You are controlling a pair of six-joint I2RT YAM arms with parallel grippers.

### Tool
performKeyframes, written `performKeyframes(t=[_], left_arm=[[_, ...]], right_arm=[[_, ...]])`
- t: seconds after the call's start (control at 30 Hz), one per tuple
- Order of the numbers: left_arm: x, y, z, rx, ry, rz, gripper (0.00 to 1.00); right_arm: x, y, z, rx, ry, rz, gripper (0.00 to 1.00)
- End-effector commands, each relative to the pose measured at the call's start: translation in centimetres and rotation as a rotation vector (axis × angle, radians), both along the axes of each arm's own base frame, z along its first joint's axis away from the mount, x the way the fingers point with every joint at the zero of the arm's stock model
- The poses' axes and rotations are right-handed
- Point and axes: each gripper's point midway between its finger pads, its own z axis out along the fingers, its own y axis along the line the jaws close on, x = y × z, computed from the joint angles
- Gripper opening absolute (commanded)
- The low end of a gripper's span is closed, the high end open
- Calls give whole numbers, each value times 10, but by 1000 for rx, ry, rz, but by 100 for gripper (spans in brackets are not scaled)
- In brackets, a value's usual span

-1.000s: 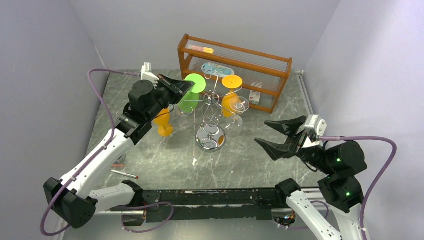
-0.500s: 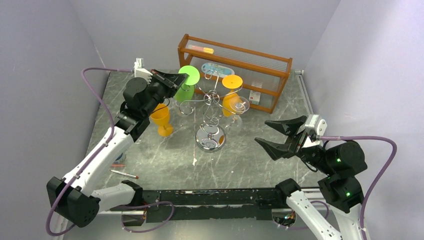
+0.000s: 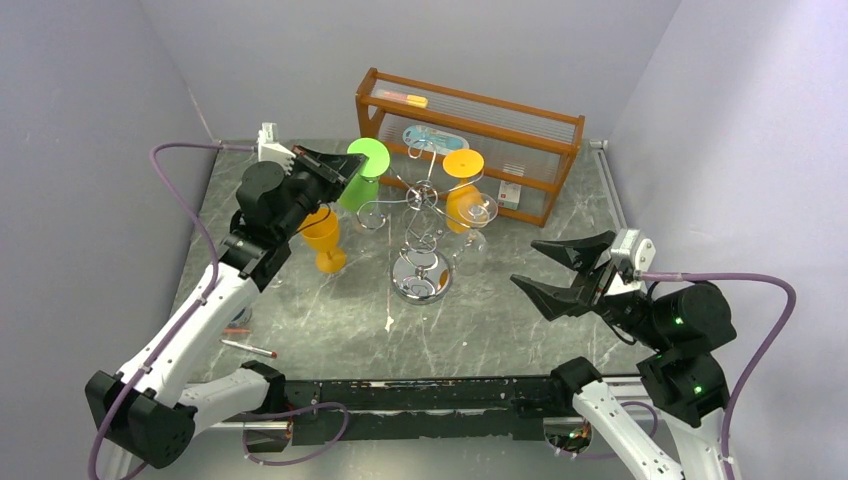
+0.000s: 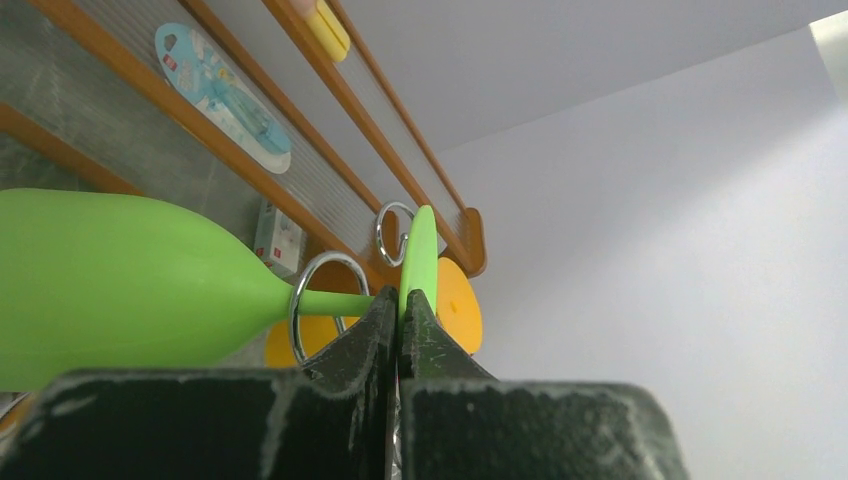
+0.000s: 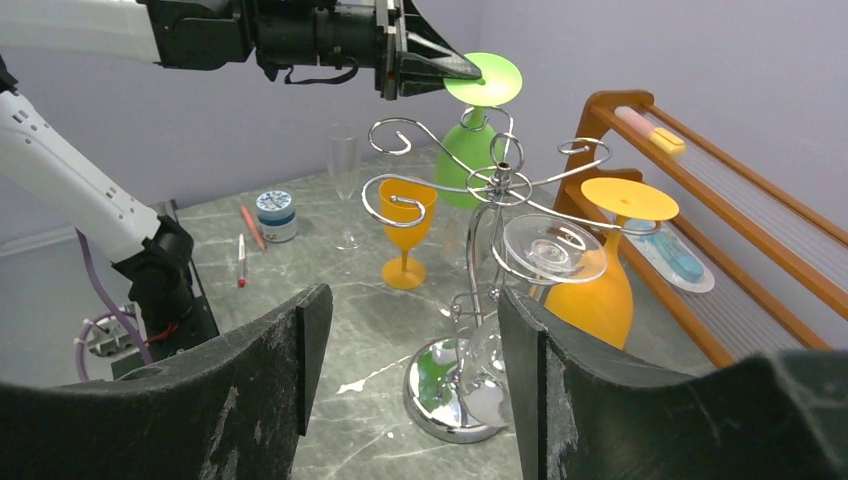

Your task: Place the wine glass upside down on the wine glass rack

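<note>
My left gripper (image 3: 350, 162) (image 4: 400, 303) is shut on the round foot of a green wine glass (image 3: 358, 188) (image 4: 120, 290), which hangs bowl-down at the back left of the silver wine glass rack (image 3: 420, 228) (image 5: 492, 190). In the left wrist view the glass's stem lines up with a chrome ring of the rack; I cannot tell if it sits inside. The green wine glass (image 5: 470, 155) shows behind the rack's scroll arms. An orange glass (image 3: 462, 200) and a clear glass (image 3: 480, 212) hang upside down on the rack. My right gripper (image 3: 560, 270) (image 5: 415, 370) stands open and empty, to the right of the rack.
Left of the rack an orange goblet (image 3: 324, 240) (image 5: 407, 215) stands upright. A clear flute (image 5: 345, 185), a small jar (image 5: 275, 212) and pens (image 3: 248, 348) are on the left. The brown wooden shelf (image 3: 470, 135) runs along the back.
My left gripper has carried the green glass a little to the left and back, away from the rack's centre. The right arm has not moved.
</note>
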Motion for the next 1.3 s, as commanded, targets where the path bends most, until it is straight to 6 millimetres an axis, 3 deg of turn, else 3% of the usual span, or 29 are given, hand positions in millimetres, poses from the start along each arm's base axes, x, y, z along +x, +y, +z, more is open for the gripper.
performKeyframes(t=[0.0, 0.17, 0.4, 0.63, 0.9, 1.07, 1.2, 1.27], left_arm=[[-4, 12, 0, 49, -2, 20, 5], [-8, 10, -12, 74, 36, -14, 8], [-16, 4, -22, 113, 63, -81, 24], [-31, 13, -23, 194, 67, -81, 40], [-57, 50, -28, 365, 65, 12, 64], [-70, 85, -48, 583, 85, 94, 81], [-72, 108, -75, 740, 172, 143, 87], [-67, 114, -87, 794, 203, 158, 80]], right_arm=[[-2, -6, 8, -2, -19, -29, 65], [-1, -3, 9, -1, -23, -17, 66], [-1, -4, 8, 8, -16, -24, 66], [0, -8, 7, 24, -10, -51, 66], [11, -16, 1, 70, 78, -127, 68], [31, -27, -5, 138, 212, -247, 68], [42, -34, -8, 224, 290, -316, 68], [49, -39, -11, 275, 332, -360, 68]])
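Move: The left hand still pinches the rim of the upside-down green glass's foot; the rack's back-left loop, already round the stem, lies about 2 cm right and 3 cm below, level fore and aft. The empty front-left loop is some 9 cm back, 3 cm right and 4 cm below; the hanging orange glass 21 cm right, level fore and aft, 9 cm down; the standing orange goblet 10 cm left, 2 cm back, 28 cm down. For the right hand, the back-left loop is roughly 22 cm ahead, 30 cm left, 6 cm below. Sinking about 3 cm to set the green glass's foot down on the back-left loop, the left hand opens almost fully and lets go. It then swings back and left, about 7 cm each way, away from the rack towards the space above the standing orange goblet, its left side rolling up some 30 degrees. Late on, the empty, open right hand eases forward and right, tipping down and turning clockwise. ##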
